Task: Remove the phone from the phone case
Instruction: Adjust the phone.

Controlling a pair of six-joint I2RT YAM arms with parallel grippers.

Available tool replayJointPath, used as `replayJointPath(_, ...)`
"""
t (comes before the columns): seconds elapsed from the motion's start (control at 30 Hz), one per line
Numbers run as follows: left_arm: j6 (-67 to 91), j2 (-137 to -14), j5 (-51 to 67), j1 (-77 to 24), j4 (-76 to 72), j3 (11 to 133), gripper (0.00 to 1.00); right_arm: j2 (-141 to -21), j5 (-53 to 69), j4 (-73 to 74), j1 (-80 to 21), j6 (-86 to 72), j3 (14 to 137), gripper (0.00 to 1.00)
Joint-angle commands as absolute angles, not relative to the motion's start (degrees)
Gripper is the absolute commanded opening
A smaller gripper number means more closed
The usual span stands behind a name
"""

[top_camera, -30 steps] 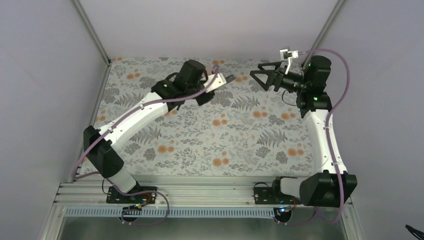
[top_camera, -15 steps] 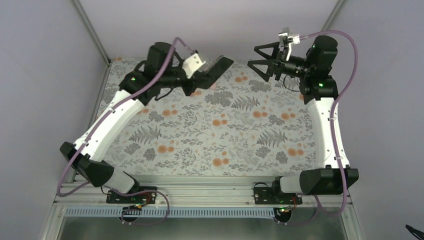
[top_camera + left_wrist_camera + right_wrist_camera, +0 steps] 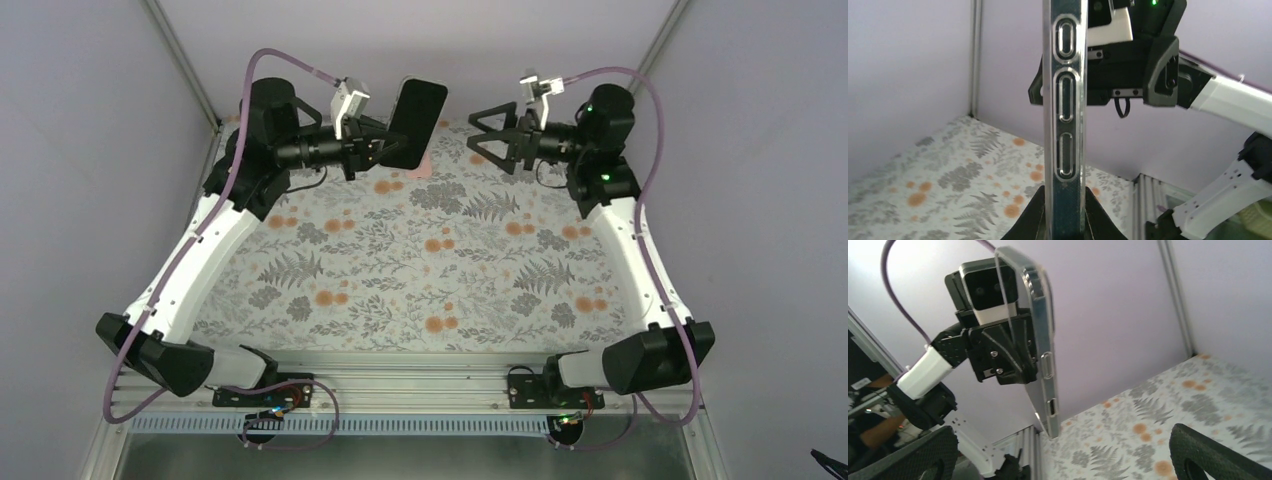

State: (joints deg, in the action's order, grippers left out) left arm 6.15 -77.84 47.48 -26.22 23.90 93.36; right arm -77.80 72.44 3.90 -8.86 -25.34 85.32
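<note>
My left gripper (image 3: pixel 388 148) is shut on the lower end of a dark phone in a clear case (image 3: pixel 413 120) and holds it upright, high above the table. In the left wrist view the cased phone (image 3: pixel 1066 125) stands edge-on between my fingers (image 3: pixel 1030 226), its side button cut-outs facing the camera. My right gripper (image 3: pixel 487 145) is open and empty, level with the phone and a short way to its right, pointing at it. In the right wrist view the clear case (image 3: pixel 1042 357) is some way beyond my wide-open fingertips (image 3: pixel 1215 456), held by my left gripper.
The table has a floral cloth (image 3: pixel 430 270). A small pink patch (image 3: pixel 420 166) lies on it under the phone. Grey walls and metal corner posts (image 3: pixel 185 60) close in the back and sides. The arm bases sit on the rail (image 3: pixel 400 385) at the near edge.
My left arm has raised the cased phone from low over the cloth and turned it upright. My right gripper has moved left toward the phone and stayed open.
</note>
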Motion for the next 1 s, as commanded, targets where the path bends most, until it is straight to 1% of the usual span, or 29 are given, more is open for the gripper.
replayJointPath(0.0,20.9,-77.1,54.7,-24.1,10.5,88.0,0.02,-76.9,70.6,-5.7,-12.6,-36.6,80.5,0.99)
replayJointPath(0.13,28.7,-76.9,57.5,-23.1,1.1,81.0,0.03,-77.8,67.6,-6.7,-14.7,-39.4,78.0,0.99)
replayJointPath(0.3,36.8,-76.2,59.6,-22.3,-9.3,75.3,0.02,-78.6,66.1,-13.8,-16.8,-46.2,74.3,1.0)
replayJointPath(0.43,42.7,-76.1,60.8,-22.1,-17.6,71.4,0.02,-79.7,65.2,-18.1,-18.4,-50.7,73.4,0.92)
replayJointPath(0.47,44.9,-75.9,61.0,-22.0,-20.2,70.2,0.02,-79.8,65.1,-19.3,-18.8,-52.2,73.0,0.91)
replayJointPath(0.5,46.5,-75.7,61.2,-21.9,-22.4,69.1,0.02,-80.0,65.0,-20.4,-19.1,-53.5,72.5,0.87)
replayJointPath(0.63,51.0,-75.8,62.0,-21.9,-28.8,66.7,0.02,-81.1,64.3,-23.7,-20.3,-56.7,72.0,0.79)
replayJointPath(0.77,52.4,-75.8,62.0,-22.0,-30.3,65.9,0.03,-82.9,63.7,-24.0,-21.5,-56.7,74.8,0.69)
replayJointPath(0.83,52.7,-75.5,61.9,-22.0,-30.5,65.2,0.02,-84.0,63.2,-23.4,-21.7,-56.4,76.3,0.61)
replayJointPath(0.97,52.7,-75.2,61.6,-22.0,-30.2,64.4,0.02,-85.9,62.7,-23.1,-22.5,-56.5,79.1,0.5)
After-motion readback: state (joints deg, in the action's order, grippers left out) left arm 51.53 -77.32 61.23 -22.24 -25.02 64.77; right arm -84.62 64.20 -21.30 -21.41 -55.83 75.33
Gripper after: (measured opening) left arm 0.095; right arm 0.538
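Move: The left hand holds the phone, still in its clear case, by the left long edge, with the screen facing the bases. The phone's middle is about 3 cm to that hand's right and 3 cm above it, and the open right gripper it is brought to is some 14 cm to its right and 2 cm ahead. From the right hand, the phone's middle lies about 11 cm to the left, 2 cm higher and neither ahead nor back; the left gripper is 14 cm left and 2 cm back. The left hand keeps its pinch on the phone and sinks about 6 cm, most of it early, tipping the phone's top forward by some 25 degrees while the phone's free edge tilts up. The right hand travels about 7 cm left and sinks about 4 cm towards the phone's free right edge, rolling forward to match the tilt, and from midway on its fingers narrow from wide open to about half open around that edge, though contact can't be made out. ##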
